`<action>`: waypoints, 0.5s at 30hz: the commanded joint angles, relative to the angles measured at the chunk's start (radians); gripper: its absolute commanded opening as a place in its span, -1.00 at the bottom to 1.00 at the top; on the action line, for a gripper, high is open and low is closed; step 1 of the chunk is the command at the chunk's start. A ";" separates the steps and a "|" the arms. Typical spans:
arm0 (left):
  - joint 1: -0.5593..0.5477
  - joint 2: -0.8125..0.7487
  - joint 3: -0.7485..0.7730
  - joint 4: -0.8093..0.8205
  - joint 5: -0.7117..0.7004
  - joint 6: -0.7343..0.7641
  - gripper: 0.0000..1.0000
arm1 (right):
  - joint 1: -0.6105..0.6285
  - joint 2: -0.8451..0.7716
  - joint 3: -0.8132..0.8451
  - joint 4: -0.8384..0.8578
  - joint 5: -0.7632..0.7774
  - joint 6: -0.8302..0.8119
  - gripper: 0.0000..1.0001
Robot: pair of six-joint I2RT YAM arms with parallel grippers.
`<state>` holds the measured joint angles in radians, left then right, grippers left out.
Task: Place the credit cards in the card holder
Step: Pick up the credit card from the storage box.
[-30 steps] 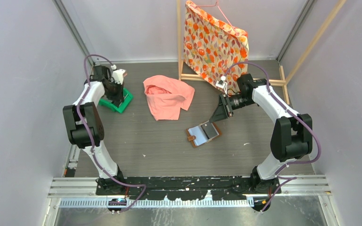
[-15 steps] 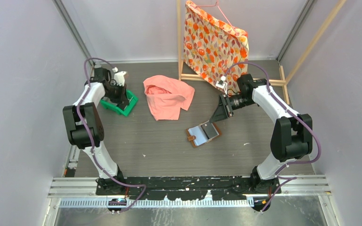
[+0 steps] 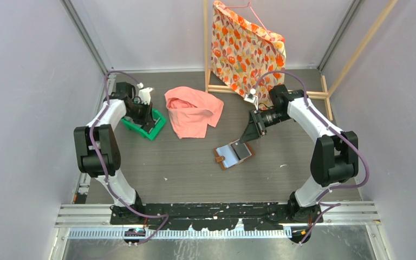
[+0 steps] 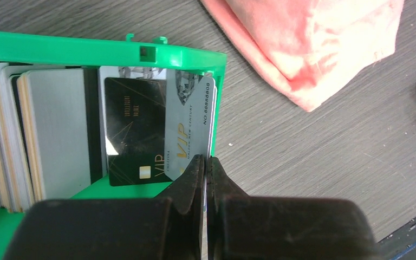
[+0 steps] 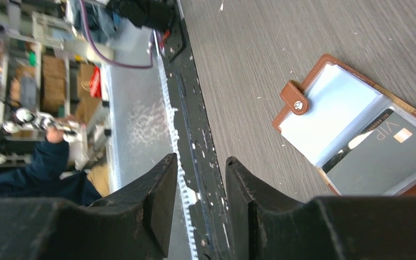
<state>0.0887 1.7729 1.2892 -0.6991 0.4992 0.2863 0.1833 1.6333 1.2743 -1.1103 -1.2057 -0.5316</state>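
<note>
Several credit cards point(image 4: 43, 135) stand on edge in a green tray point(image 4: 103, 54), which the top view shows at the table's left point(image 3: 154, 131). My left gripper point(image 4: 206, 162) is shut on the grey VIP card point(image 4: 187, 124) at the tray's right end, next to a black card point(image 4: 132, 130). From above, this gripper point(image 3: 147, 118) sits over the tray. The card holder point(image 3: 234, 154) lies open mid-table. Up close, the card holder point(image 5: 330, 108) shows its snap tab and a grey card point(image 5: 387, 160) in a pocket. My right gripper point(image 5: 201, 168) is open and empty, and from above it point(image 3: 251, 131) hangs over the holder's far right.
A pink cloth point(image 3: 192, 111) lies crumpled between the tray and the holder; it reaches close to the tray's right side point(image 4: 314, 49). A floral cloth point(image 3: 246, 49) hangs on a wooden rack at the back. Walls close in left and right.
My left gripper has moved right and nearer, and the green tray has slid along with it toward the pink cloth. The right arm has barely shifted.
</note>
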 commanded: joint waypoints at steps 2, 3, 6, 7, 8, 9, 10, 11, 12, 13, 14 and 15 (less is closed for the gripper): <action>0.000 -0.041 -0.027 -0.031 -0.075 -0.007 -0.99 | 0.137 0.024 0.153 -0.041 0.116 -0.124 -0.09; 0.001 -0.044 -0.028 -0.028 -0.074 -0.004 -1.00 | 0.162 0.036 0.195 -0.039 0.152 -0.140 -0.07; 0.001 -0.061 -0.034 -0.022 -0.078 0.013 -0.99 | 0.258 0.124 0.372 -0.053 0.213 -0.287 0.14; 0.004 -0.067 -0.037 -0.020 -0.075 0.015 -0.99 | 0.281 0.158 0.442 -0.061 0.206 -0.330 0.22; 0.007 -0.073 -0.043 -0.013 -0.068 0.017 -0.99 | 0.304 0.199 0.503 -0.066 0.196 -0.397 0.29; 0.011 -0.082 -0.050 -0.005 -0.065 0.019 -0.99 | 0.325 0.243 0.571 -0.061 0.185 -0.434 0.36; 0.015 -0.091 -0.058 0.003 -0.063 0.022 -1.00 | 0.346 0.289 0.641 -0.060 0.180 -0.463 0.40; 0.018 -0.101 -0.066 0.012 -0.058 0.023 -0.99 | 0.367 0.339 0.708 -0.062 0.175 -0.492 0.42; 0.024 -0.110 -0.073 0.022 -0.053 0.025 -0.99 | 0.384 0.385 0.773 -0.066 0.171 -0.535 0.43; 0.029 -0.117 -0.080 0.032 -0.050 0.025 -0.99 | 0.404 0.430 0.824 -0.071 0.171 -0.575 0.44; 0.035 -0.120 -0.082 0.036 -0.044 0.023 -0.99 | 0.420 0.466 0.868 -0.069 0.173 -0.603 0.47; 0.042 -0.120 -0.079 0.038 -0.038 0.021 -0.99 | 0.435 0.495 0.903 -0.050 0.182 -0.602 0.49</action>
<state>0.1036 1.6958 1.2236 -0.6769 0.4488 0.2962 0.5697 2.0228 2.0361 -1.1595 -1.0332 -0.9581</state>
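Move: The silver credit card is already at the left hand's shut fingertips, its middle some 2 cm right and 2 cm below. The storage box's middle lies about 3 cm ahead, 3 cm left and 5 cm below that hand; the pink cloth some 9 cm ahead, 16 cm right. From the right hand, the box is about 38 cm left, 13 cm ahead and 14 cm below; the cloth 18 cm left, 18 cm ahead; the open card holder 2 cm left, straight below by 17 cm. Still pinching the silver card's edge, the left fingers ease it left and back by about 1.5 cm, barely rising. Meanwhile the right hand, touching nothing, sweeps about 15 cm left and 6 cm forward, rising 4 cm, away from the card holder towards the cloth and storage box; its wrist rolls strongly, some 50 degrees of turn in all, and its half-open fingers spread wider. ##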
